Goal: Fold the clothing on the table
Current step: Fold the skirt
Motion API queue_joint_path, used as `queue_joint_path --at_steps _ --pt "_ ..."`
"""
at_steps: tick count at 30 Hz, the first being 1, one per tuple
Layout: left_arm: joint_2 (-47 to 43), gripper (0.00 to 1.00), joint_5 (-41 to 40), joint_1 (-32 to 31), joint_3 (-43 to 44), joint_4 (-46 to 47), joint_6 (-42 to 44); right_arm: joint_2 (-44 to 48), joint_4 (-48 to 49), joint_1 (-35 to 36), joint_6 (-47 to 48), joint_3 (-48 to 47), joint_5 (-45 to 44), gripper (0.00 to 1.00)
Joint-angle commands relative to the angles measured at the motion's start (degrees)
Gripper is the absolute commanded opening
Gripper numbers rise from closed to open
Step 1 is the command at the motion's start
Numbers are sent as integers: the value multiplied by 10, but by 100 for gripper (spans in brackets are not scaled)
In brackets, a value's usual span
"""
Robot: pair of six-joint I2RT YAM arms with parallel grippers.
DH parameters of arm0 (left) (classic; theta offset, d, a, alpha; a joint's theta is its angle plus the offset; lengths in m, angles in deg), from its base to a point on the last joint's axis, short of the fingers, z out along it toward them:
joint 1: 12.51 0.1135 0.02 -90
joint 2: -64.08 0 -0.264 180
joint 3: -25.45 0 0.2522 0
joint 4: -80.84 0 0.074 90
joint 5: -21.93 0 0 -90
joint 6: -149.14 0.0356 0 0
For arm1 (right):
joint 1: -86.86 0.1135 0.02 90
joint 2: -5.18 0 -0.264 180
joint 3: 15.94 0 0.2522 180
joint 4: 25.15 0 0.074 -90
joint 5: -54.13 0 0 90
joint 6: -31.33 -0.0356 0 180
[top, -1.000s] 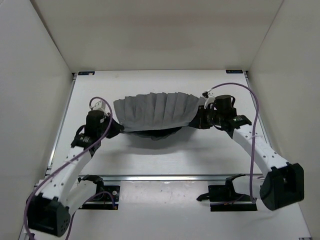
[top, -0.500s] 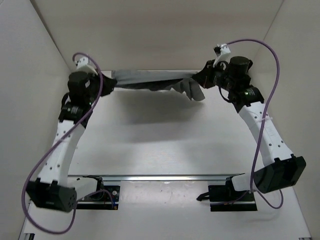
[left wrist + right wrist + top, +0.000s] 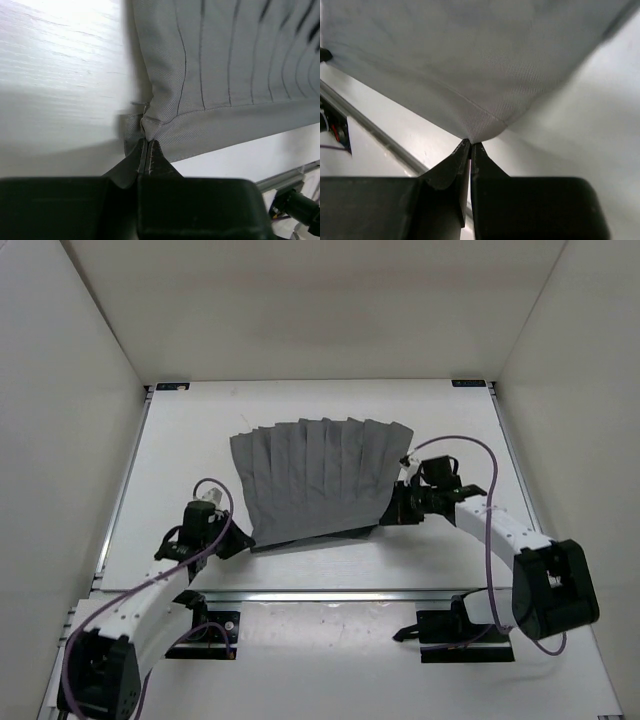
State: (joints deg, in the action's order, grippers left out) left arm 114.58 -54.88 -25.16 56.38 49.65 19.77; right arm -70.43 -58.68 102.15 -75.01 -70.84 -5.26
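Note:
The clothing [image 3: 315, 480], a dark grey pleated garment, lies spread on the white table [image 3: 200, 430], its far edge near the back of the table and its near hem toward the arms. My left gripper [image 3: 243, 543] is shut on the near left corner of the clothing [image 3: 210, 65], the cloth bunched at its tips [image 3: 147, 141]. My right gripper [image 3: 385, 519] is shut on the near right corner; in the right wrist view the clothing [image 3: 470, 60] runs from the closed tips [image 3: 471, 144] up and away.
A silver metal rail [image 3: 330, 595] crosses the table just in front of the near hem, with both arm bases [image 3: 460, 625] on its near side. White panel walls [image 3: 60, 390] close in the left, right and far sides.
Both grippers, holding the clothing, swung it up toward the far wall, then came back toward the near rail and lower. The clothing now lies flat and spread out.

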Motion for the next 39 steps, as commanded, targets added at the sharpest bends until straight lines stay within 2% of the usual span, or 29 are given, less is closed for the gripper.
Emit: queue_joint_path --at_steps 1,6,9,11,14,19,25,28,33,37,39 --pt "-80 0 -22 -12 -11 -22 -32 84 -13 -13 -18 39 -19 1" --pt "-189 0 -26 -42 -6 -116 -60 179 -105 -5 -48 104 -19 0" --pt "-242 0 -33 -52 13 -167 -67 231 -142 43 -86 82 -63 0" --pt "-247 0 -26 -53 36 -182 -67 252 -163 26 -94 77 -17 0" --pt "-253 0 -18 -62 99 -211 -59 285 -220 -10 -78 59 4 0" --pt "-266 0 -19 -44 208 -287 -35 356 -343 -69 -23 -28 -7 0" --pt "-257 0 -23 -54 262 -310 -34 357 -393 -62 -15 -139 -43 0" --pt "-240 0 -30 -45 249 -292 -19 340 -380 -69 -4 -144 -43 0" --pt "-208 0 -20 -21 187 -213 -16 288 -257 -62 -13 -78 1 0" --pt "-156 0 -20 -4 180 -161 -9 219 -199 -109 -4 -69 42 0" --pt "-118 0 -28 0 186 -145 -5 183 -182 -116 10 -89 29 0"
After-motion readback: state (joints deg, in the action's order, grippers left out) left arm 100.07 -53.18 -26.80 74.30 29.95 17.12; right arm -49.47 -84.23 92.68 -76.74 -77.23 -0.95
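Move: Both hands already hold the skirt's waistband corners, low over the table, the right hand somewhat higher than the left. The left far corner of the pleated hem lies about 28 cm ahead of the left hand and 6 cm to its left; the right far corner is some 28 cm ahead of the right hand and 9 cm to its right. The table's near rail runs about 12 cm behind the left hand and 16 cm behind the right. Back towards the rail first, the right hand about 9 cm almost level, the left only 3–4 cm and already climbing; then both swing the pinched waistband corners upward, peaking some 15–19 cm higher as the wrists tip the fingers up. From there both ease forward towards the hem while sinking, grip still shut, the right corner ending a little farther right. ##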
